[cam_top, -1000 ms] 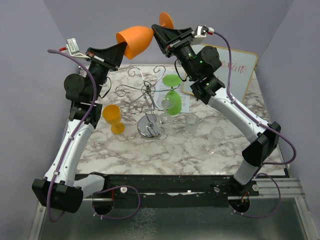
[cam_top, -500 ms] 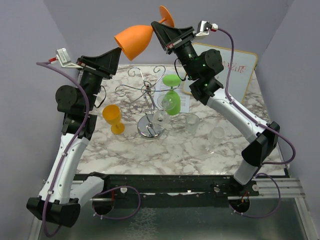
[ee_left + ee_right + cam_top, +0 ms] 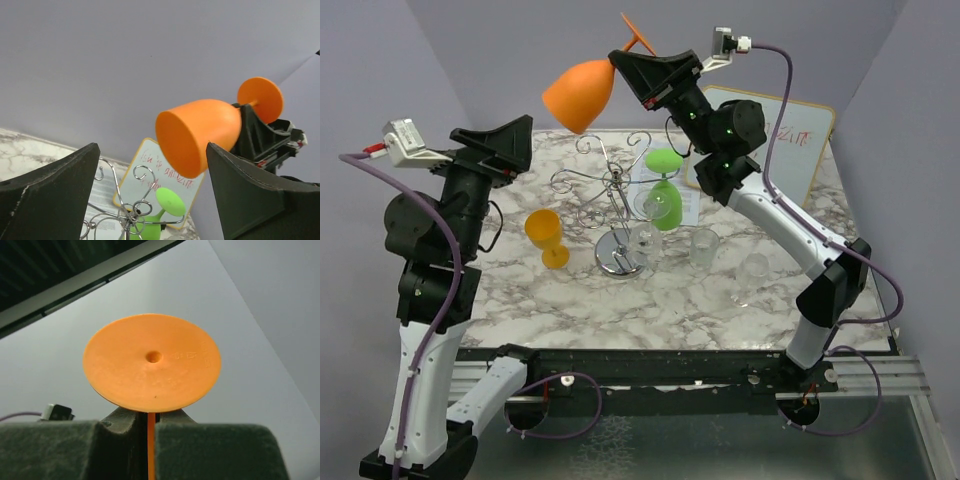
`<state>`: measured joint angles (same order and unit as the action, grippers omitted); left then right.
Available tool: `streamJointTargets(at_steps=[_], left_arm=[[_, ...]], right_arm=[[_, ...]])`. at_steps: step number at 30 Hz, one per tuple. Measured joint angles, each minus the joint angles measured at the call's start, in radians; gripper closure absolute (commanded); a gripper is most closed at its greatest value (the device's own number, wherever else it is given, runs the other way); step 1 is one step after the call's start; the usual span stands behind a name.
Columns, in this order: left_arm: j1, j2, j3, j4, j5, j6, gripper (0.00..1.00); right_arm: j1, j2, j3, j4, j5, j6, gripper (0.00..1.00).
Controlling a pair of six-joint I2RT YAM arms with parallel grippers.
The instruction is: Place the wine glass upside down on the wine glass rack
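Observation:
An orange wine glass (image 3: 578, 92) hangs high over the table's far side, bowl tilted down to the left and foot (image 3: 635, 35) up. My right gripper (image 3: 623, 63) is shut on its thin stem (image 3: 150, 445), just under the round foot (image 3: 151, 360). My left gripper (image 3: 510, 140) stands open, to the left of the bowl and lower, touching nothing. In the left wrist view the bowl (image 3: 200, 132) floats beyond my spread left gripper (image 3: 152, 150). The chrome wine glass rack (image 3: 620, 190) stands below, mid-table, with a green glass (image 3: 665, 195) hanging upside down on it.
A second orange glass (image 3: 545, 235) stands upright left of the rack's disc base (image 3: 620, 258). Clear glasses (image 3: 704, 248) stand to its right. A small whiteboard (image 3: 790, 140) leans at the back right. Purple walls close in three sides.
My left gripper has opened, let go of the orange bowl and drawn back to the left. My right gripper has shut on the stem and lifted the glass higher.

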<state>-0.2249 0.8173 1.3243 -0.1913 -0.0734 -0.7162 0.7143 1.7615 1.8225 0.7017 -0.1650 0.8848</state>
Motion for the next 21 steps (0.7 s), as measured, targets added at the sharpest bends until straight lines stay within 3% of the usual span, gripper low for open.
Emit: streamJointTargets(at_steps=[9,21], left_arm=[[0.000,0.063,0.240,-0.021,0.192,0.004,0.11],[0.000,0.262,0.321,0.140,0.481,-0.163,0.10]], right_arm=[[0.000,0.049,0.034,0.032,-0.109,-0.209,0.99],[0.022,0.050,0.035,0.098,-0.201,-0.599,0.99]])
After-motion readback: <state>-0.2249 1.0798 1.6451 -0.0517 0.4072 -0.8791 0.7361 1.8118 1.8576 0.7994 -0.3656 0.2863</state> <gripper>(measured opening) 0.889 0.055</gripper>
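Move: The bowl of the orange glass, its stem already held in the right gripper, lies from the open left hand about 7 cm ahead, 9 cm to its right and 5 cm higher. The rack's top hub is roughly 10 cm ahead of the left hand, 14 cm right and 18 cm below. From the right hand, the left gripper is about 10 cm back, 16 cm left and 6 cm lower. The open left hand rises about 9 cm, then swings right towards the bowl; the right wrist tilts the glass. ##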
